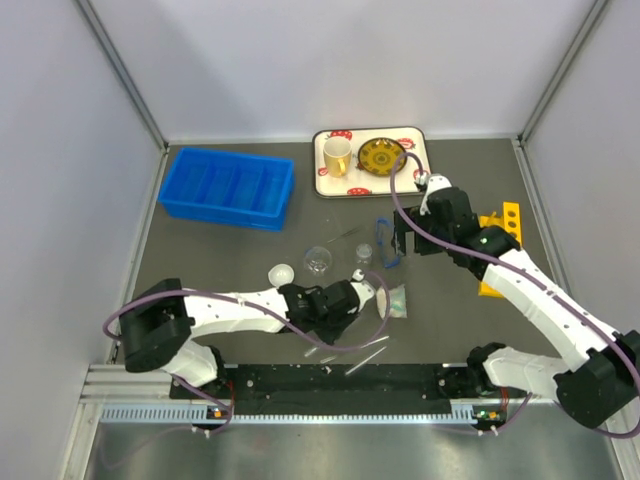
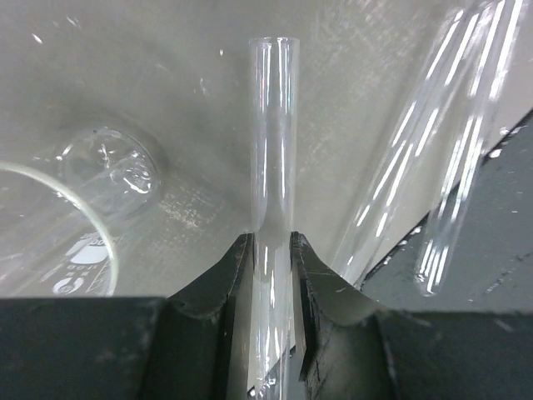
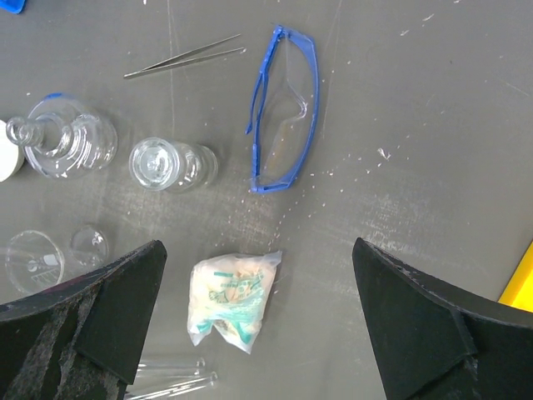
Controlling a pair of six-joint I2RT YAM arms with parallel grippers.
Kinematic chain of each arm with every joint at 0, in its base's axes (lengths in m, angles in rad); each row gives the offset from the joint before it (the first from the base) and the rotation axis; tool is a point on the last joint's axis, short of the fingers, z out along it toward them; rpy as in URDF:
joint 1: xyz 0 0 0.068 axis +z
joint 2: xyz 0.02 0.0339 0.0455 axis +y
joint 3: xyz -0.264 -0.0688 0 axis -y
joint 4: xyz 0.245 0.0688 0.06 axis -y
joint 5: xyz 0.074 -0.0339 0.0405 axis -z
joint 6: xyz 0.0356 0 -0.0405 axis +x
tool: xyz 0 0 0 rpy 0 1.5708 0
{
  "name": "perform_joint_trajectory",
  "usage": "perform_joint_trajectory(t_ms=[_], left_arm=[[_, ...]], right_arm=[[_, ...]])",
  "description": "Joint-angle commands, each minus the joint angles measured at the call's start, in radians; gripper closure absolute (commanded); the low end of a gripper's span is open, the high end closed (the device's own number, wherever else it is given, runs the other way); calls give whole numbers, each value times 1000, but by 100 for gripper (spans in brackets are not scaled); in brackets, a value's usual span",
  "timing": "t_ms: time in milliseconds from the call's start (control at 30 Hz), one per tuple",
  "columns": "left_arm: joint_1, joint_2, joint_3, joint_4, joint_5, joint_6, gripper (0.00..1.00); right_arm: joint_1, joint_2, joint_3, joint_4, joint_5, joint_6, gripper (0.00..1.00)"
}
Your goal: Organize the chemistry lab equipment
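In the left wrist view my left gripper is shut on a thin clear tube that sticks straight out from between its fingers. Two more tubes lie to its right, and a clear beaker stands upright to its left. From above, that gripper sits beside the white-and-teal packet. My right gripper hangs open above the packet, touching nothing. The blue-rimmed goggles and two small beakers lie beyond it. A white dome rests left of my left gripper.
A blue divided bin stands at the back left. A white tray at the back holds a yellow mug and a yellow plate. Metal tweezers lie near the goggles. A yellow rack lies at the right.
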Motion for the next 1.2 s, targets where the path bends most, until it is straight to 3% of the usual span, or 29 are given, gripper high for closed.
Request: perform_joint_trajectory(t_ms=[0, 233, 500, 633, 833, 1167], left_arm=[[-3, -102, 96, -49, 25, 26, 100], [-3, -217, 214, -76, 131, 64, 100], [16, -312, 223, 92, 253, 110, 100], [77, -344, 154, 291, 417, 81, 100], [203, -335, 145, 413, 704, 53, 100], [287, -298, 154, 514, 999, 15, 100]], right_arm=[[13, -70, 66, -39, -39, 14, 5], [13, -195, 91, -102, -189, 42, 5], [13, -320, 161, -161, -407, 72, 5], [13, -343, 195, -162, -585, 92, 5], [13, -346, 226, -164, -746, 98, 5], [13, -331, 207, -173, -793, 74, 6]])
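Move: My left hand already holds a test tube just above the table; my open right gripper is roughly 16 cm ahead, 16 cm to its right and 15 cm higher. The small bag lies about 8 cm ahead and 13 cm right of my left hand, a second tube some 3 cm back and 4 cm right. From my right hand, the held tube is about 16 cm back, 16 cm left and 15 cm down; the blue glasses are 6 cm ahead, 3 cm left and 17 cm down. I raise my left hand about 25 cm with the tube still pinched, drifting right, and swing its fingers up from pointing down until they aim almost level to the right, at my other gripper. Meanwhile my right hand rises some 16 cm and draws back as far, moving a little left and turning its still-open fingers leftward to face the tube. ##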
